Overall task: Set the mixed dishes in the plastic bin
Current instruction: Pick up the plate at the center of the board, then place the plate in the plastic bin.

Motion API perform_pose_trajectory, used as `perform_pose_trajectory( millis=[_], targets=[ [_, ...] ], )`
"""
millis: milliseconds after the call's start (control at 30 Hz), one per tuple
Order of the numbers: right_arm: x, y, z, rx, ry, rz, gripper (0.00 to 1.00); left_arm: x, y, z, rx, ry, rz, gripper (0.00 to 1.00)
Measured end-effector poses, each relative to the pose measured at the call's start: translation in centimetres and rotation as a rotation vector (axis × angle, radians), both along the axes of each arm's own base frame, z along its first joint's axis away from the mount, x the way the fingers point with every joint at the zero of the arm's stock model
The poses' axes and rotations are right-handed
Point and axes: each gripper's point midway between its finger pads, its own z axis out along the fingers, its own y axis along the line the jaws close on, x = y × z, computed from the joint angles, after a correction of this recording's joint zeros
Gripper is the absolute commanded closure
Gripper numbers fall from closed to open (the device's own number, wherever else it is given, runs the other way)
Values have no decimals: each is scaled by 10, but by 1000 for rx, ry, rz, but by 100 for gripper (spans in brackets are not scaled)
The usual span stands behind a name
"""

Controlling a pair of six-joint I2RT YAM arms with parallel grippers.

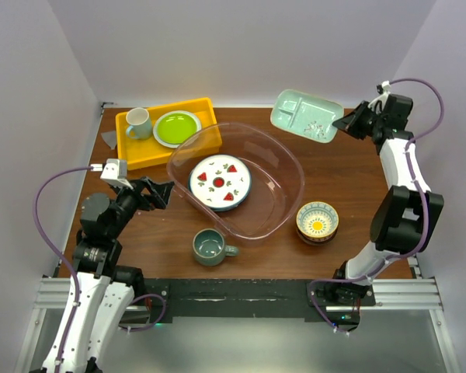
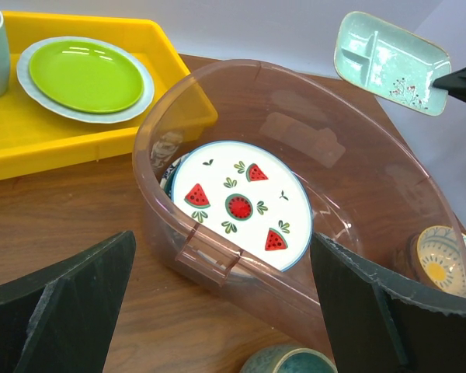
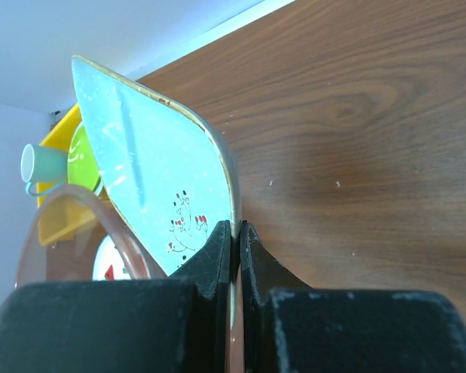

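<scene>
The clear pinkish plastic bin (image 1: 287, 167) sits mid-table with a white watermelon plate (image 1: 220, 183) inside. My right gripper (image 1: 346, 124) is shut on the rim of the pale-green divided tray (image 1: 306, 114), which hangs lifted at the back right; in the right wrist view the tray (image 3: 151, 163) stands edge-on between the closed fingers (image 3: 217, 252). A grey-green mug (image 1: 210, 247) stands in front of the bin, and stacked patterned bowls (image 1: 318, 221) sit to its right. My left gripper (image 1: 161, 193) is open, holding nothing, just left of the bin (image 2: 241, 264).
A yellow tray (image 1: 140, 151) at the back left holds a lime-green plate (image 1: 176, 127) and a pale mug (image 1: 138, 123). White walls close the table on three sides. Purple cables loop from both arms.
</scene>
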Motion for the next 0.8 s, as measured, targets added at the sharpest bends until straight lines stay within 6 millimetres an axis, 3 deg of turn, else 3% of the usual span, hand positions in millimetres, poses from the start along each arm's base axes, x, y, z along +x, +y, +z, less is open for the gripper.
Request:
perform_pose_trajectory(
  millis=[433, 633, 800],
  targets=[
    [-19, 26, 35, 14, -68, 97, 100, -2, -1, 2, -2, -9, -9, 0],
    [-31, 58, 44, -23, -85, 186, 100, -2, -2, 3, -3, -10, -13, 0],
    [-43, 100, 43, -60, -92, 307, 100, -3, -2, 3, -3, -13, -13, 0]
  ],
)
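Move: The right hand already pinches the mint divided plate by its right end. The bin it is heading for has its middle about 28 cm to the left, 8 cm back and some 14 cm below; the watermelon plate lies inside it, roughly 33 cm left, 9 cm back and 17 cm down. The stacked bowls stand about 24 cm back and 4 cm left. From the left hand, the bin is some 16 cm ahead, 18 cm right and 16 cm below. The mint divided plate, still pinched at its right end between shut fingers, is carried left towards the plastic bin by the right arm, about 10 cm and gathering speed. The hand also draws back and climbs some 4 cm each, most of the climb coming early, while swinging roughly 20 degrees counter-clockwise. ##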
